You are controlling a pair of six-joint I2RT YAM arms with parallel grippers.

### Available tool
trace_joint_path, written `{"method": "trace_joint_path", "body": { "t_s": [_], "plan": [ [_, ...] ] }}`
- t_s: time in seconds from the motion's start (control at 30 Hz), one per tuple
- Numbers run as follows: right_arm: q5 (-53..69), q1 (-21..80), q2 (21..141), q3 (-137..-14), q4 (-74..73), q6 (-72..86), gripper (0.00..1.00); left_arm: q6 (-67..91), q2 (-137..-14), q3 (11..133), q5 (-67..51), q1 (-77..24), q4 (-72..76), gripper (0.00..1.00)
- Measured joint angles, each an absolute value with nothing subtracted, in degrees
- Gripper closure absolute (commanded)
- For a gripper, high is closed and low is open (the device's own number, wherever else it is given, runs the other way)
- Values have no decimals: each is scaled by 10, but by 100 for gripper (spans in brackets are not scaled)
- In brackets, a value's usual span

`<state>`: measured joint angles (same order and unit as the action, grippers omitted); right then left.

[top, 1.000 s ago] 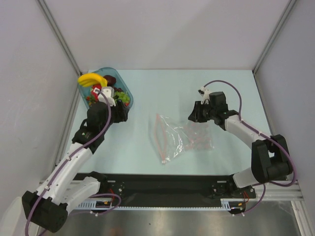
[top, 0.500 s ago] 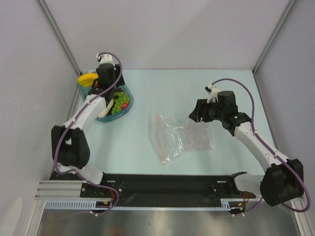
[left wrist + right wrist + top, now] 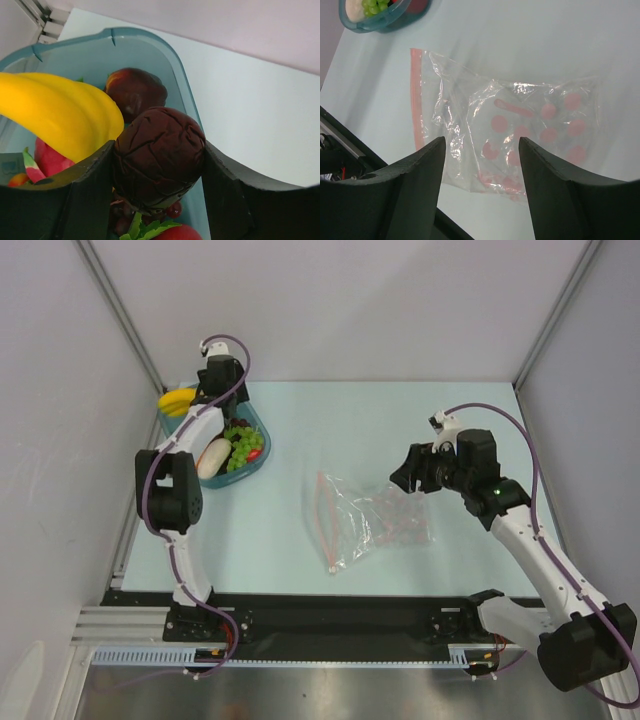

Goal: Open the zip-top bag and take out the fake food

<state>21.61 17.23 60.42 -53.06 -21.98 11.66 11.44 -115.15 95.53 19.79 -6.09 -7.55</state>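
The zip-top bag (image 3: 368, 520) lies flat and crinkled on the table, its pinkish-red zip strip (image 3: 323, 520) along the left edge; it shows again as the bag (image 3: 520, 135). My right gripper (image 3: 481, 141) hovers over it, open, with nothing between the fingers. The fake food lies in the teal tray (image 3: 257, 462): a yellow banana (image 3: 178, 400), a white oval piece (image 3: 213, 457) and green grapes (image 3: 240, 446). My left gripper (image 3: 158, 146) is over the tray (image 3: 150, 42), shut on a wrinkled dark purple piece (image 3: 160, 157), beside the banana (image 3: 55, 112).
A dark red fruit (image 3: 135, 90) and other red pieces lie in the tray under my left gripper. The tray stands at the table's back left corner, near the side wall and its metal frame. The black base rail (image 3: 330, 615) runs along the near edge.
My right gripper's jaws have opened and it has drawn back a little to the right of the bag. My left arm has stretched up to the tray's far end. The bag has not moved.
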Motion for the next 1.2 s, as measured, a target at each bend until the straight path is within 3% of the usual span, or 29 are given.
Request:
{"method": "trace_joint_path", "body": {
  "t_s": [0.1, 0.13, 0.17, 0.23, 0.53, 0.7, 0.93, 1.2],
  "plan": [
    [216, 172, 604, -531, -226, 117, 33, 113, -1168, 957, 196, -60, -84, 29],
    [216, 172, 604, -531, -226, 117, 32, 113, -1172, 958, 192, -59, -88, 15],
    [216, 172, 604, -531, -227, 117, 31, 109, -1175, 959, 190, -58, -92, 8],
    [216, 172, 604, -531, -227, 117, 29, 108, -1181, 961, 186, -56, -97, 0],
    [198, 172, 594, -531, -238, 116, 27, 90, -1183, 961, 181, -48, -101, 0],
    [182, 167, 583, -531, -243, 114, 20, 85, -1157, 927, 172, -48, -97, 0],
    [162, 148, 579, -529, -236, 117, 1, 86, -1029, 826, 140, -50, -106, 0],
    [150, 105, 580, -508, -192, 122, 0, 86, -855, 726, 105, -69, -117, 0]
  ]
}}
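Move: Above the far right part of the blue bin, the left hand still holds the dark purple fruit, its resting spot some 7 cm below. The dark brown fruit is about 5 cm left, 3 cm ahead; the banana 12 cm left, 1 cm back; the red grapes 5 cm back, 1 cm left. From the right hand that spot is roughly 42 cm left and 15 cm ahead, the empty bag 7 cm left, 11 cm back. Sinking about 3.5 cm straight down into the bin, the left hand opens wide and lets go of the dark purple fruit beside the dark brown one, pauses, then draws back some 12 cm while climbing well clear, yawing 10 degrees clockwise. The empty right hand, after a near standstill, swings about 5 cm right and a little forward, away from the bag, turning clockwise and opening fully. ##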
